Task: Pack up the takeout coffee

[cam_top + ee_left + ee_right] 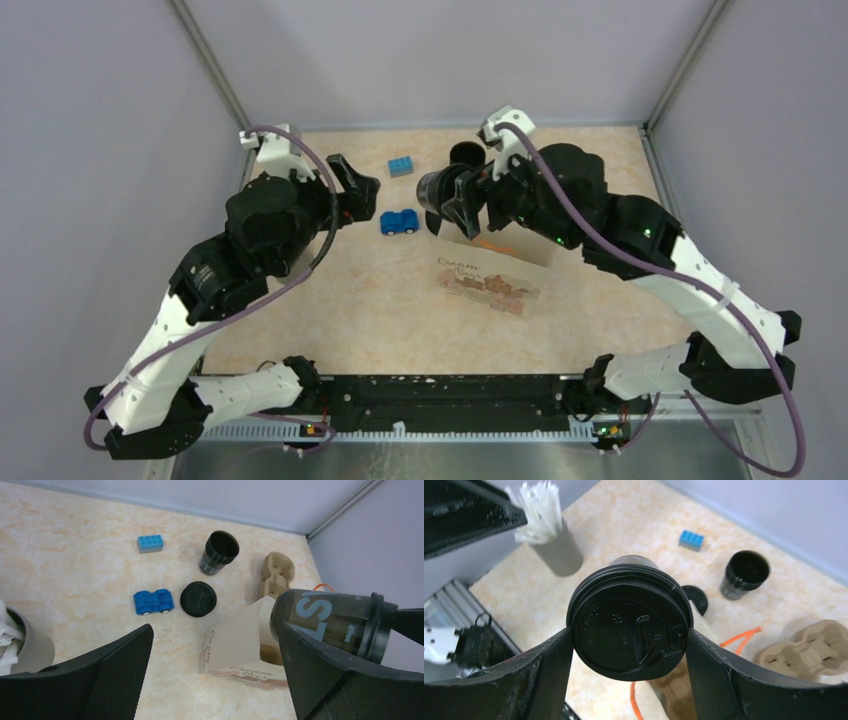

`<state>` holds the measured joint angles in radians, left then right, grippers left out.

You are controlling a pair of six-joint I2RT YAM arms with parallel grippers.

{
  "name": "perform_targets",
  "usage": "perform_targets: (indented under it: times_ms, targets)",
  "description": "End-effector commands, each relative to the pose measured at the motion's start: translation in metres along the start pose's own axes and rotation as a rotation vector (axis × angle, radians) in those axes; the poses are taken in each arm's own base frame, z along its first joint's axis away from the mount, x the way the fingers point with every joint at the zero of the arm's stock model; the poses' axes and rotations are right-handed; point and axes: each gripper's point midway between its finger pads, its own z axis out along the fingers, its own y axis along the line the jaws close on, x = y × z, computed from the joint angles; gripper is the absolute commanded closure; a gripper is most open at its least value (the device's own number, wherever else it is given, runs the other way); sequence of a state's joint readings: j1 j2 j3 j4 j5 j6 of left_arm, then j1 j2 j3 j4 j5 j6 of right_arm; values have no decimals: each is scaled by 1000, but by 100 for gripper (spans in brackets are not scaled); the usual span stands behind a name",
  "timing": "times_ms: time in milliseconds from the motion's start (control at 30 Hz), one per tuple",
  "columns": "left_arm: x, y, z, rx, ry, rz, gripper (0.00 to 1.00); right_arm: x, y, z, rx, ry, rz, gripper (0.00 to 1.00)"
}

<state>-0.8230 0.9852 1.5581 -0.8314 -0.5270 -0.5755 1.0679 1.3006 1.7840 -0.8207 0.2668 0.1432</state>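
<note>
The takeout coffee, a small black cup (465, 153) with an open rim, stands upright at the back of the table; it also shows in the left wrist view (218, 553) and the right wrist view (744, 574). Its flat black lid (198, 599) lies on the table near it. My right gripper (452, 200) is shut on a second, lidded dark cup (330, 617), held on its side above the open paper bag (490, 275); that cup's lid (629, 622) sits between the fingers. My left gripper (355, 190) is open and empty, left of the toy car.
A blue toy car (399, 222) and a blue brick (401, 166) lie left of the cups. A brown pulp carrier (275, 572) lies behind the bag. A grey cup of white utensils (556, 550) stands at the left. An orange string (739, 635) handle is on the bag.
</note>
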Motion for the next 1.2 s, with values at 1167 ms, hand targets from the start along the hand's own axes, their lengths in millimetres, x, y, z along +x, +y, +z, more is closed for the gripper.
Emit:
perform_targets:
  times_ms: [1167]
  targets:
    - [136,-72,126,231,465,103,4,63,-72,-81,243,177,-125,32]
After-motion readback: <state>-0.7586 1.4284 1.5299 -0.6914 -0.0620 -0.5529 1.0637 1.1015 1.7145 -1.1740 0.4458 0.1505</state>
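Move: Right of and below the right hand, which already holds the lidded cup, lies the open mouth of the paper bag: about 9 cm to its right, 14 cm lower and nearly level fore and aft. From the left hand the mouth is some 26 cm right, 4 cm back and 14 cm lower. The table lies about 40 cm below both hands. From the left hand, the blue toy car is 6 cm ahead and 3 cm right, and the loose black lid 8 cm ahead and 13 cm right. Swinging the held cup over the bag, the right hand first rises about 3 cm, then travels some 12 cm right and a little back before sinking, tipping the cup further downward while keeping its grip. The wide-open left hand sweeps about 14 cm right and 13 cm down with some forward reach, turning clockwise and pitching down some 20 degrees, to bring its fingers to either side of the bag's left wall. ##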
